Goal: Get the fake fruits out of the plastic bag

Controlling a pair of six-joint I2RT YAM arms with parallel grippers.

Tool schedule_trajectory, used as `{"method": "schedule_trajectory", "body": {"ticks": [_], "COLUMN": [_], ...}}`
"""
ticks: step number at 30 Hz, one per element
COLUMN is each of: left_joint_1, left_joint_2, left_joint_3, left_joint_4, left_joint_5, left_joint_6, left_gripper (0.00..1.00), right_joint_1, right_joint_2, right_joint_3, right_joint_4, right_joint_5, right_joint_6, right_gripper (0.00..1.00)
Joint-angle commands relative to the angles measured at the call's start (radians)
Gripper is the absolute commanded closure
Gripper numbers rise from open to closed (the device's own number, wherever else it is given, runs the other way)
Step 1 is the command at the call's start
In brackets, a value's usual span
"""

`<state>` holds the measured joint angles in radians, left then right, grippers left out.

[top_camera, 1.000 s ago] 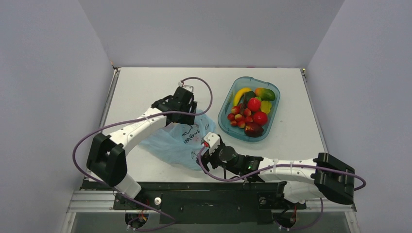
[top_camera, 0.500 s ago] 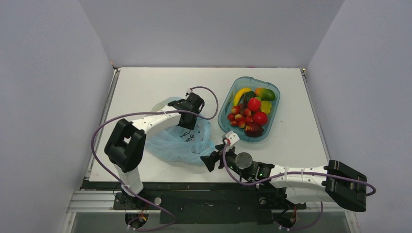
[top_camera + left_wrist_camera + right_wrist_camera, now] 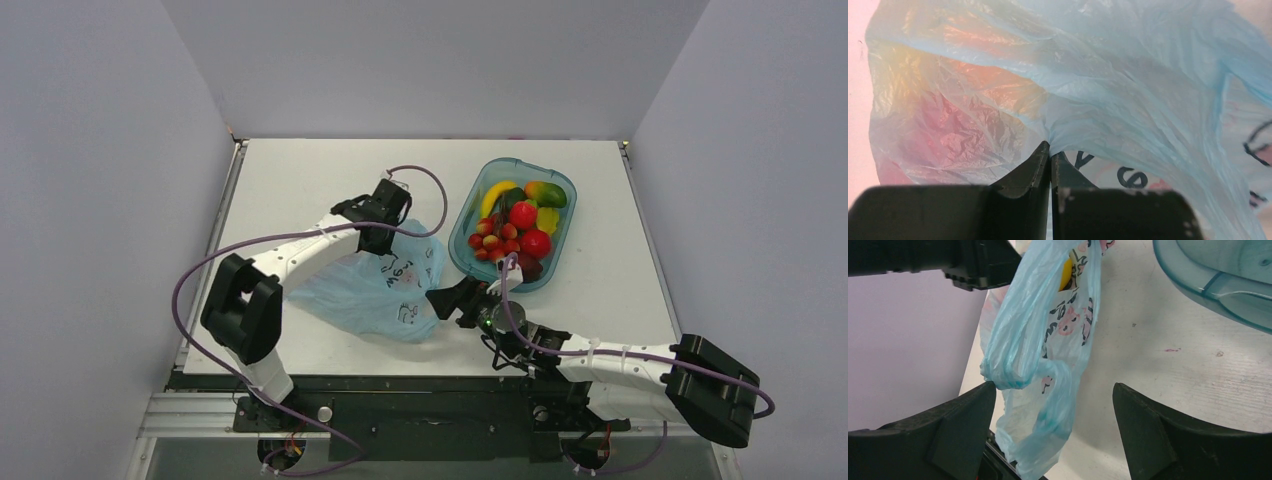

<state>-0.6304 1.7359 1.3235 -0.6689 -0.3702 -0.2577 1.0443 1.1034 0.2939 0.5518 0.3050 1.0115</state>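
Note:
The light-blue plastic bag (image 3: 368,288) lies crumpled on the white table, its cartoon print facing up. My left gripper (image 3: 384,230) is at the bag's far edge, shut on a fold of the film (image 3: 1050,146). Through the film the fake fruits show only as a reddish blur (image 3: 940,135) and an orange-yellow one (image 3: 993,82). My right gripper (image 3: 447,301) is open at the bag's right corner. In the right wrist view the bag's loop handles (image 3: 1040,370) hang between its spread fingers (image 3: 1053,392), brushing the left one. A bit of yellow fruit (image 3: 1066,273) peeks out higher up.
A teal transparent oval tub (image 3: 560,240) stands to the right of the bag, holding a banana, a mango, strawberries and red fruits. Its rim (image 3: 1198,287) is close to my right gripper. The table's front edge runs just behind the right wrist.
My left gripper has shut on the bag's film and shifted slightly back. The right arm swung right and forward to the bag's right corner. The bag has been pulled flatter.

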Motion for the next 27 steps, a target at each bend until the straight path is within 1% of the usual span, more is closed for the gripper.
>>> {"method": "schedule_trajectory", "body": {"ticks": [1,3,5,6,7,8,9,10,11,12,13,14,15,16,17,18,20,21,24,25,27], "left_joint_1": [0.035,0.04,0.043,0.045,0.044,0.046,0.046,0.049,0.056,0.061,0.074,0.081,0.099,0.108,0.12,0.123,0.125,0.121,0.099,0.083,0.061], "left_joint_2": [-0.124,-0.137,-0.141,-0.14,-0.137,-0.137,-0.141,-0.145,-0.156,-0.163,-0.179,-0.193,-0.199,-0.208,-0.212,-0.222,-0.228,-0.228,-0.221,-0.219,-0.205], "left_joint_3": [0.023,0.036,0.045,0.052,0.057,0.059,0.059,0.057,0.051,0.048,0.044,0.044,0.045,0.047,0.048,0.046,0.041,0.039,0.036,0.039,0.048], "left_joint_4": [0.029,0.018,0.008,-0.005,-0.011,-0.023,-0.028,-0.033,-0.033,-0.035,-0.038,-0.047,-0.057,-0.077,-0.088,-0.102,-0.122,-0.139,-0.156,-0.165,-0.181], "left_joint_5": [0.118,0.143,0.166,0.175,0.179,0.188,0.193,0.206,0.216,0.237,0.246,0.265,0.274,0.295,0.316,0.322,0.337,0.344,0.316,0.28,0.228], "left_joint_6": [-0.029,-0.032,-0.029,-0.025,-0.024,-0.021,-0.021,-0.022,-0.022,-0.024,-0.027,-0.037,-0.051,-0.058,-0.069,-0.071,-0.076,-0.08,-0.08,-0.079,-0.073], "left_gripper": [1.0,1.0,1.0,1.0,1.0,1.0,1.0,1.0,1.0,1.0,1.0,1.0,1.0,0.98,0.92,0.8,0.69,0.65,0.6,0.58,0.56], "right_joint_1": [-0.021,-0.021,-0.024,-0.025,-0.024,-0.015,-0.004,0.02,0.031,0.046,0.051,0.062,0.07,0.087,0.097,0.108,0.115,0.117,0.133,0.137,0.148], "right_joint_2": [-0.005,-0.02,-0.015,-0.008,0.011,0.033,0.044,0.061,0.068,0.082,0.088,0.098,0.102,0.108,0.112,0.119,0.131,0.132,0.127,0.126,0.12], "right_joint_3": [0.034,0.013,0.0,0.007,0.015,0.033,0.041,0.06,0.066,0.071,0.072,0.073,0.078,0.079,0.081,0.082,0.095,0.112,0.151,0.169,0.198], "right_joint_4": [-0.025,-0.009,0.039,0.085,0.105,0.158,0.178,0.199,0.209,0.237,0.251,0.271,0.275,0.277,0.279,0.283,0.288,0.281,0.237,0.212,0.171], "right_joint_5": [0.003,0.016,-0.016,-0.061,-0.093,-0.159,-0.182,-0.201,-0.202,-0.205,-0.212,-0.241,-0.252,-0.262,-0.272,-0.278,-0.327,-0.348,-0.377,-0.385,-0.392], "right_joint_6": [0.051,0.052,0.021,0.003,-0.031,-0.048,-0.084,-0.101,-0.144,-0.169,-0.222,-0.261,-0.344,-0.383,-0.465,-0.502,-0.618,-0.64,-0.731,-0.749,-0.79], "right_gripper": [0.19,0.2,0.22,0.27,0.3,0.36,0.39,0.45,0.49,0.63,0.71,0.87,0.93,1.0,1.0,1.0,1.0,1.0,1.0,1.0,1.0]}}
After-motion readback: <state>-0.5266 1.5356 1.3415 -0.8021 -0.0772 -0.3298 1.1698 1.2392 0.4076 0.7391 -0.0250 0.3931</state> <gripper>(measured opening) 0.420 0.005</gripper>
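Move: My left hand still pinches the thin upper film of the plastic bag; the bagged fruits lie under the film some 9 cm to its left, about 2 cm ahead and 6 cm lower. The bag's near handle hangs roughly 2 cm back and 4 cm left of my open right fingers, about level with them. The fruit tub's middle stands about 14 cm ahead and 14 cm right of that right hand, 8 cm lower. I raise the pinched film about 4 cm with my left hand while my right hand, after a slight pause, sweeps left and back some 9 cm and a little up, shutting its fingers on the bag's handle on the way and swinging its tips leftward and upward by about 40 degrees. Only once the right fingers are shut do I open my left hand partway, letting go of the film and easing back 2 cm and slightly up. ##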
